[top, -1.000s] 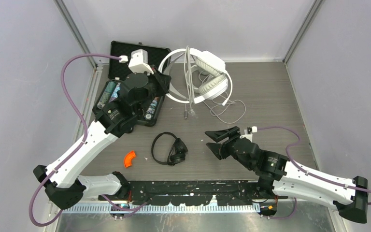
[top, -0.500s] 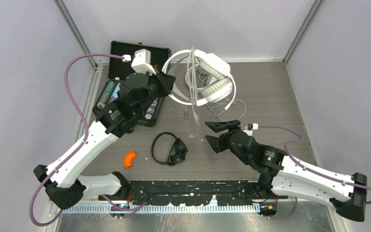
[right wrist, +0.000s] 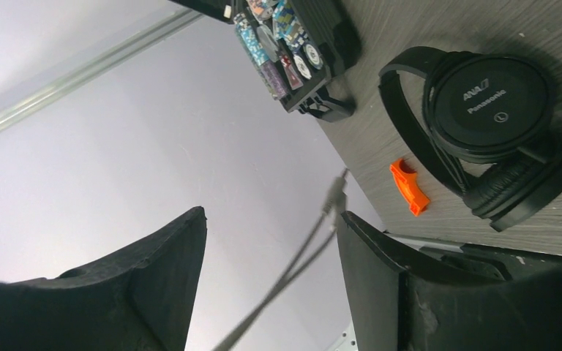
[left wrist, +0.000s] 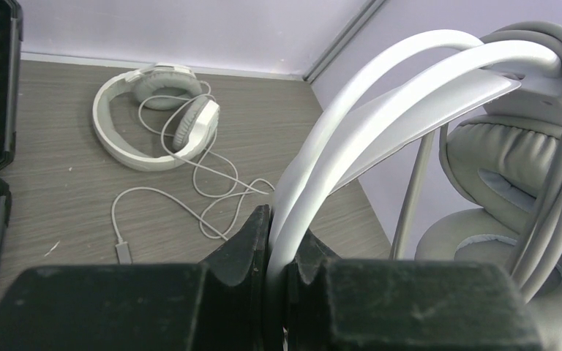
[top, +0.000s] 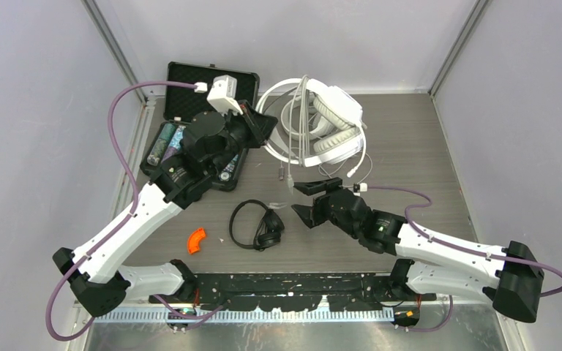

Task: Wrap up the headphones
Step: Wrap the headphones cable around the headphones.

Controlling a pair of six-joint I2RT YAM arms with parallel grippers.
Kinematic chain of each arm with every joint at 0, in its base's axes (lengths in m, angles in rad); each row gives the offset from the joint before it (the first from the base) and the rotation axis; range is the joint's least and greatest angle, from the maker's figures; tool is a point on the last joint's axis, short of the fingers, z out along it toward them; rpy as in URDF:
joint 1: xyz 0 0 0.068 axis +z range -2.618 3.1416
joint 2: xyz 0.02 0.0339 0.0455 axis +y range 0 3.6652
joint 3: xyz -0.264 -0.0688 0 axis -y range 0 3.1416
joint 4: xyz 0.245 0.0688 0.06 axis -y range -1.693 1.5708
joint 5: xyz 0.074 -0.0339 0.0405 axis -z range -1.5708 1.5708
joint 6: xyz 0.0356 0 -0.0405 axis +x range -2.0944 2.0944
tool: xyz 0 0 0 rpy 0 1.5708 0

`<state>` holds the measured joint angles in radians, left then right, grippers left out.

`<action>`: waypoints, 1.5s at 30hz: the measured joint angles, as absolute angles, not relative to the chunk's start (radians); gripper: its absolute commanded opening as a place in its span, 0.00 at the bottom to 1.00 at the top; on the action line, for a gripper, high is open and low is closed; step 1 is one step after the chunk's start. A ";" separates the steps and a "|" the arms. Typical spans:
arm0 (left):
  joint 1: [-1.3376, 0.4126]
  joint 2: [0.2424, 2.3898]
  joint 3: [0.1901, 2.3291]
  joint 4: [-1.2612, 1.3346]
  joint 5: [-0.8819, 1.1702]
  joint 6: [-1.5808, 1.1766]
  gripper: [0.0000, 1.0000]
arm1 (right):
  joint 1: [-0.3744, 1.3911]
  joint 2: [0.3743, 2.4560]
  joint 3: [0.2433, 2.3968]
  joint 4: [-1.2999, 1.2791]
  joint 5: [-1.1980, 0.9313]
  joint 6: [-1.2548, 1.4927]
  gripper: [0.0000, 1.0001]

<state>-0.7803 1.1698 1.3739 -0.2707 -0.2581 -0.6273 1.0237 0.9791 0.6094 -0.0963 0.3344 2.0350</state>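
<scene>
My left gripper (top: 263,131) is shut on the headband of a white padded headphones set (top: 334,124) and holds it off the table. In the left wrist view the band (left wrist: 380,124) runs up out of the shut jaws (left wrist: 282,223), with pale cord looped over its top. Cord strands (top: 301,139) hang down from it. My right gripper (top: 299,200) is open around those strands (right wrist: 300,267), not closed on them. A second white pair (left wrist: 154,117) lies on the table with its cord loose. The slim black headphones (top: 257,226) lie left of the right gripper.
An open black case (top: 194,146) with chips stands at the back left, under the left arm. A small orange piece (top: 197,240) lies left of the black pair. Loose pale cord (top: 363,165) trails on the table behind the right arm. Walls close in on three sides.
The left arm has carried the white headset to the right. The right gripper has moved left and forward until the hanging cord sits between its fingers, and its jaws have spread slightly.
</scene>
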 measured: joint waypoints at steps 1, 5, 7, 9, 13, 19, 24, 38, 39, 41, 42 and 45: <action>-0.780 1.170 1.374 -0.267 -0.252 -0.627 0.00 | 1.019 0.980 0.609 -0.089 0.331 2.038 0.71; -0.780 1.170 1.373 -0.257 -0.237 -0.628 0.00 | 1.011 0.982 0.610 -0.068 0.313 2.046 0.71; -0.780 1.170 1.372 -0.250 -0.234 -0.627 0.00 | 1.011 0.984 0.612 -0.066 0.299 2.046 0.71; -0.780 1.170 1.370 -0.243 -0.230 -0.622 0.00 | 1.011 0.994 0.615 -0.059 0.279 2.047 0.70; -0.780 1.171 1.370 -0.223 -0.220 -0.598 0.00 | 1.011 1.035 0.616 -0.047 0.235 2.048 0.70; -0.780 1.177 1.370 -0.192 -0.200 -0.563 0.00 | 1.011 1.112 0.617 0.008 0.183 2.058 0.69; -0.780 1.184 1.370 -0.173 -0.186 -0.549 0.00 | 1.011 1.147 0.619 0.056 0.162 2.066 0.53; -0.781 1.185 1.370 -0.175 -0.214 -0.513 0.00 | 1.010 1.135 0.555 0.188 0.231 2.066 0.00; -0.781 1.185 1.370 -0.178 -0.226 -0.506 0.00 | 1.010 1.128 0.545 0.190 0.239 2.066 0.00; -0.781 1.185 1.370 -0.181 -0.265 -0.487 0.00 | 1.009 1.114 0.527 0.194 0.252 2.066 0.00; -0.780 1.185 1.370 -0.183 -0.281 -0.482 0.00 | 1.008 1.111 0.524 0.194 0.256 2.066 0.00; -0.780 1.187 1.382 -0.199 -0.345 -0.464 0.00 | 1.007 1.106 0.518 0.203 0.269 2.066 0.00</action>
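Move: The loose plug end of the white headphones' cable hangs about 4 cm to the right hand's left, level with it fore and aft and some 3 cm below. The white headphones hang roughly 12 cm ahead of that hand, 2 cm to its right and 18 cm higher; the black headphones lie on the table about 10 cm left, 2 cm back and 18 cm below it. From the left hand, the plug end is some 4 cm right, 10 cm back and 22 cm down. Leftward and slightly down, the open right hand goes about 4 cm to the dangling cable end, rises a little while its fingers shut and pinch the cable just behind the two plugs, then eases about 2 cm back right and down with it. The left hand keeps its grip on the white headphones' band, rising and tipping up slightly, then swinging forward and left a couple of centimetres. ##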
